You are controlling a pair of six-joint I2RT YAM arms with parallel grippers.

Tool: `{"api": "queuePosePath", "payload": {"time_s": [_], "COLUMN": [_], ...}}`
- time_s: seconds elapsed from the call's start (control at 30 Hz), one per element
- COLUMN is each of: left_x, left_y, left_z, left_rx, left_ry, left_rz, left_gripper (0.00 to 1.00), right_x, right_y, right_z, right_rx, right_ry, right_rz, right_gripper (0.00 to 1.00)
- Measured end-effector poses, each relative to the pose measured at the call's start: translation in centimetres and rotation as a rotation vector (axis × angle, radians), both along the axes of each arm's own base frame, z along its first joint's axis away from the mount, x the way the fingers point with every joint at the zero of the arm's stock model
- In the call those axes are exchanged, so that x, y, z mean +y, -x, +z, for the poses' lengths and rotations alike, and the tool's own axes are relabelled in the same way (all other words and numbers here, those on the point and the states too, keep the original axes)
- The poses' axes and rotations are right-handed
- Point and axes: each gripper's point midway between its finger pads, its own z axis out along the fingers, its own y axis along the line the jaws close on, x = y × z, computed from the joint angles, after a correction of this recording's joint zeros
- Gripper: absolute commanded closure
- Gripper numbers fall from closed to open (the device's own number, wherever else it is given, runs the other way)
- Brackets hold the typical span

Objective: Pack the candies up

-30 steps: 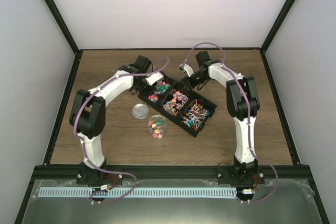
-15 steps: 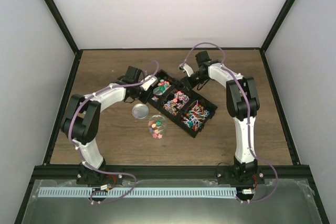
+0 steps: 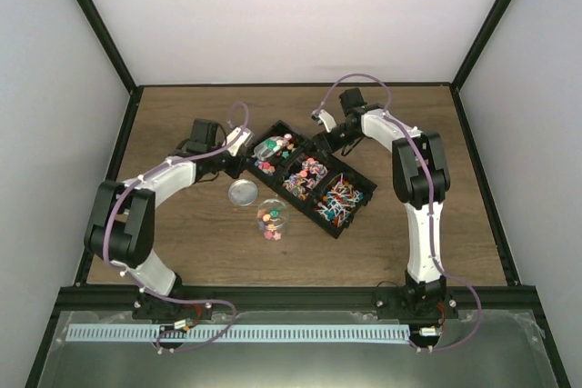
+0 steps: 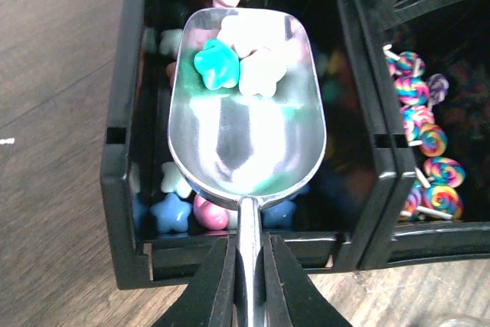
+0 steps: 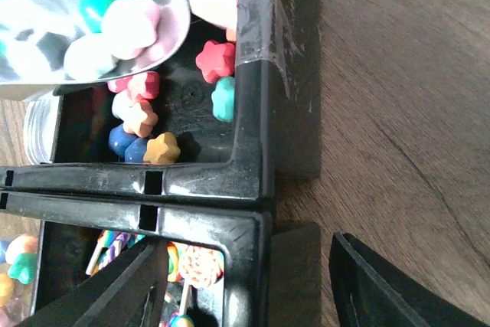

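Observation:
The candies fill a black three-compartment tray (image 3: 305, 177): star and flower pieces (image 5: 142, 120) in its left compartment, lollipops (image 4: 429, 166) in the one beside it. My left gripper (image 4: 249, 254) is shut on the handle of a metal scoop (image 4: 245, 135), which hovers over the left compartment and carries a teal piece and pale pieces (image 4: 233, 55). My right gripper (image 5: 253, 281) is open, straddling the tray's back wall (image 5: 253, 151), with one finger inside the tray and one outside over the wood. A clear round jar (image 3: 271, 215) with a few candies stands in front of the tray.
The jar's round lid (image 3: 243, 192) lies on the wooden table (image 3: 182, 224) to the left of the jar. Black frame posts and white walls bound the table on the left, the right and the back.
My left arm has tilted to the left, keeping the scoop over the tray's left compartment. The right gripper's jaws have widened around the tray wall.

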Motion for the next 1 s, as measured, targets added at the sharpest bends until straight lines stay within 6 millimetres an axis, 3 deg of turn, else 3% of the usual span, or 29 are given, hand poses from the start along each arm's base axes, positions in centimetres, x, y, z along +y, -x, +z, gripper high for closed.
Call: {"api": "queuePosePath", "payload": {"time_s": [0.17, 0.5, 0.77, 0.87, 1.0], "left_x": [-0.1, 1.5, 3.0, 3.4, 4.2], "left_y": [0.7, 3.3, 9.3, 11.7, 14.8], "left_z": [1.7, 5.6, 10.4, 11.0, 10.3], "left_rx": [-0.058, -0.166, -0.302, -0.317, -0.296], "left_ry": [0.030, 0.009, -0.109, -0.153, -0.216], "left_rz": [-0.033, -0.091, -0.268, -0.340, -0.435], "left_gripper": [0.96, 0.96, 0.96, 0.96, 0.96], "right_x": [-0.1, -0.3, -0.3, -0.3, -0.3], "right_y": [-0.1, -0.3, -0.5, -0.5, -0.5], "right_z": [0.0, -0.1, 1.9, 2.5, 2.6], "right_rx": [0.000, -0.008, -0.053, -0.067, -0.069], "right_ry": [0.002, 0.009, -0.001, -0.005, -0.006], "right_rz": [-0.006, -0.007, -0.006, -0.007, -0.006], "right_gripper": [0.24, 0.10, 0.05, 0.04, 0.04]}}
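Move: My left hand already holds the scoop with a few star candies in it. The glass jar they go to stands about 12 cm back and 9 cm to the right of that hand, some 6 cm lower; the lid lies about 4 cm back and 1 cm to the right, and the star-candy compartment about 7 cm ahead and 9 cm right. From my right hand, the jar is roughly 17 cm back and 13 cm left, and the tray's middle 6 cm back, 3 cm left. I lift the loaded scoop out of the star compartment with my left hand, rising first, then sweeping back about 15 cm, about 10 cm up overall and a little left, keeping my grip. The wrist tips up and turns clockwise some 25 degrees, bringing the bowl round towards the jar. My right fingers go on opening to nearly full width astride the tray wall, then that hand rises a few centimetres. ##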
